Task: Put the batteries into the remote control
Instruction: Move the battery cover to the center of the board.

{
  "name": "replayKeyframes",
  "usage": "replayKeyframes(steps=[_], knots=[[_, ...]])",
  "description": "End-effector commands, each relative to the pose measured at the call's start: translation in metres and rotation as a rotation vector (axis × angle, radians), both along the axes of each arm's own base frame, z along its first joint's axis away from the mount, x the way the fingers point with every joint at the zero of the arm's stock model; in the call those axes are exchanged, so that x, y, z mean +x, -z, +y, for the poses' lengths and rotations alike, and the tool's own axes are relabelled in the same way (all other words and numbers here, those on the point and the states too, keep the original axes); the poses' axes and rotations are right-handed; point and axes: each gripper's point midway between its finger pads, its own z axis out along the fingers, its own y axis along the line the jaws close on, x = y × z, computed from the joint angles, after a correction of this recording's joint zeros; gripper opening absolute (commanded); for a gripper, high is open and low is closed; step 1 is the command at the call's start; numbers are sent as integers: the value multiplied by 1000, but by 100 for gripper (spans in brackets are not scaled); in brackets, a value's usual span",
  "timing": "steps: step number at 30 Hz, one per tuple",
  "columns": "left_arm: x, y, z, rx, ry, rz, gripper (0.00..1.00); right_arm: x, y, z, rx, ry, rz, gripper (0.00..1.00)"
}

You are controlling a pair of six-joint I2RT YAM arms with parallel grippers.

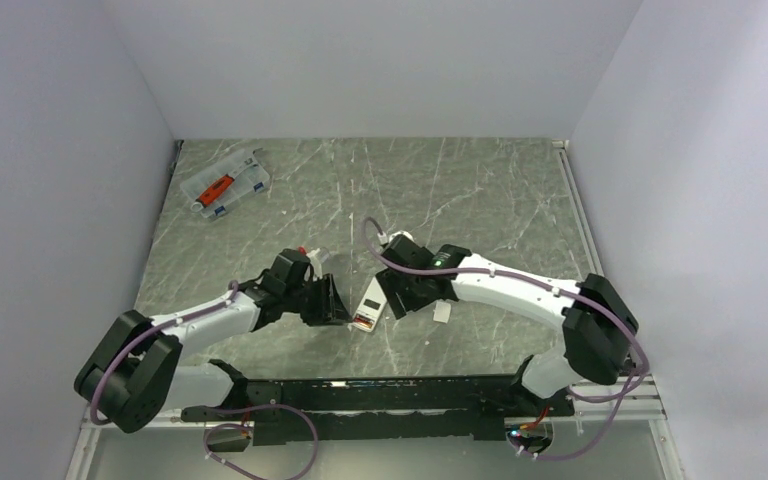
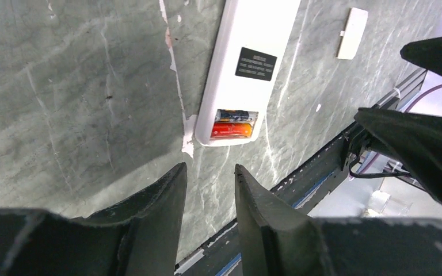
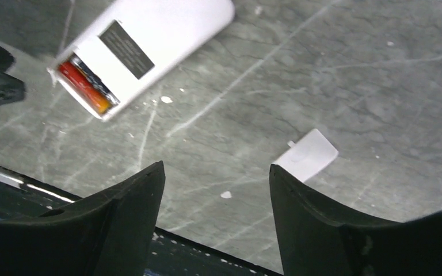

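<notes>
The white remote control [image 1: 369,305] lies back-up on the marble table between my two grippers. Its battery bay is uncovered at the near end. Two batteries [image 2: 233,123] sit side by side in that bay, one orange-red and one dark; they also appear in the right wrist view [image 3: 86,83]. My left gripper [image 2: 210,167] hovers just short of the remote's [image 2: 247,57] bay end, jaws slightly apart with only table between them. My right gripper [image 3: 216,167] is open wide and empty, to the right of the remote [image 3: 149,40].
A small loose white cover piece [image 3: 308,155] lies on the table right of the remote, also visible from above [image 1: 441,313]. A clear plastic case [image 1: 225,185] with a red tool sits at the far left. The black rail [image 1: 380,390] runs along the near edge.
</notes>
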Motion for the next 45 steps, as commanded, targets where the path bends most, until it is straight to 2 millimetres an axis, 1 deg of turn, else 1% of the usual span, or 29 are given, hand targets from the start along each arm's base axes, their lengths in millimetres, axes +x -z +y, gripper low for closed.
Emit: replayKeyframes(steps=[1, 5, 9, 11, 14, 16, 20, 26, 29, 32, 35, 38, 42, 45], knots=[[9, -24, -2, -10, 8, -67, 43, -1, -7, -16, 20, -23, -8, 74], [9, -35, -3, -22, 12, -83, 47, -7, 2, -31, -14, -40, 28, 83], [9, -44, -3, -30, 15, -97, 50, -7, 7, -41, -17, -25, 49, 87], [9, -48, -3, -31, 14, -102, 51, -4, 6, -43, 3, -17, 49, 92], [9, -54, -3, -35, 15, -110, 52, 0, 8, -45, 30, -17, 71, 94], [8, -55, -2, -35, 14, -111, 54, 6, 10, -48, 37, -1, 76, 99], [6, -56, -1, -37, 12, -111, 56, 15, 10, -47, 78, 18, 88, 100], [3, -58, 3, -32, 2, -115, 59, 36, 14, -52, 111, 90, 109, 100], [2, -59, 4, -34, 0, -118, 60, 44, 20, -51, 130, 107, 128, 99], [2, -61, 4, -35, 0, -121, 60, 48, 26, -52, 135, 124, 144, 99], [0, -61, 7, -29, -3, -120, 61, 48, 31, -50, 149, 129, 158, 99], [-1, -63, 7, -29, -1, -124, 62, 47, 38, -53, 151, 142, 175, 98], [-1, -63, 8, -27, 0, -127, 62, 39, 44, -52, 165, 146, 215, 96], [-1, -64, 8, -29, 0, -130, 63, 34, 48, -55, 157, 162, 227, 95]])
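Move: The battery cover lies on the table about 7 cm to the right of the right hand, some 2 cm farther out and 7 cm below. The remote lies on the other side, roughly 7 cm to the hand's left, 4 cm ahead and 7 cm down. From the left hand the cover is about 19 cm to the right, 2 cm ahead and 4 cm below. Right hand opens wide, moving about 6 cm right, then forward and down towards the battery cover; left rises. ##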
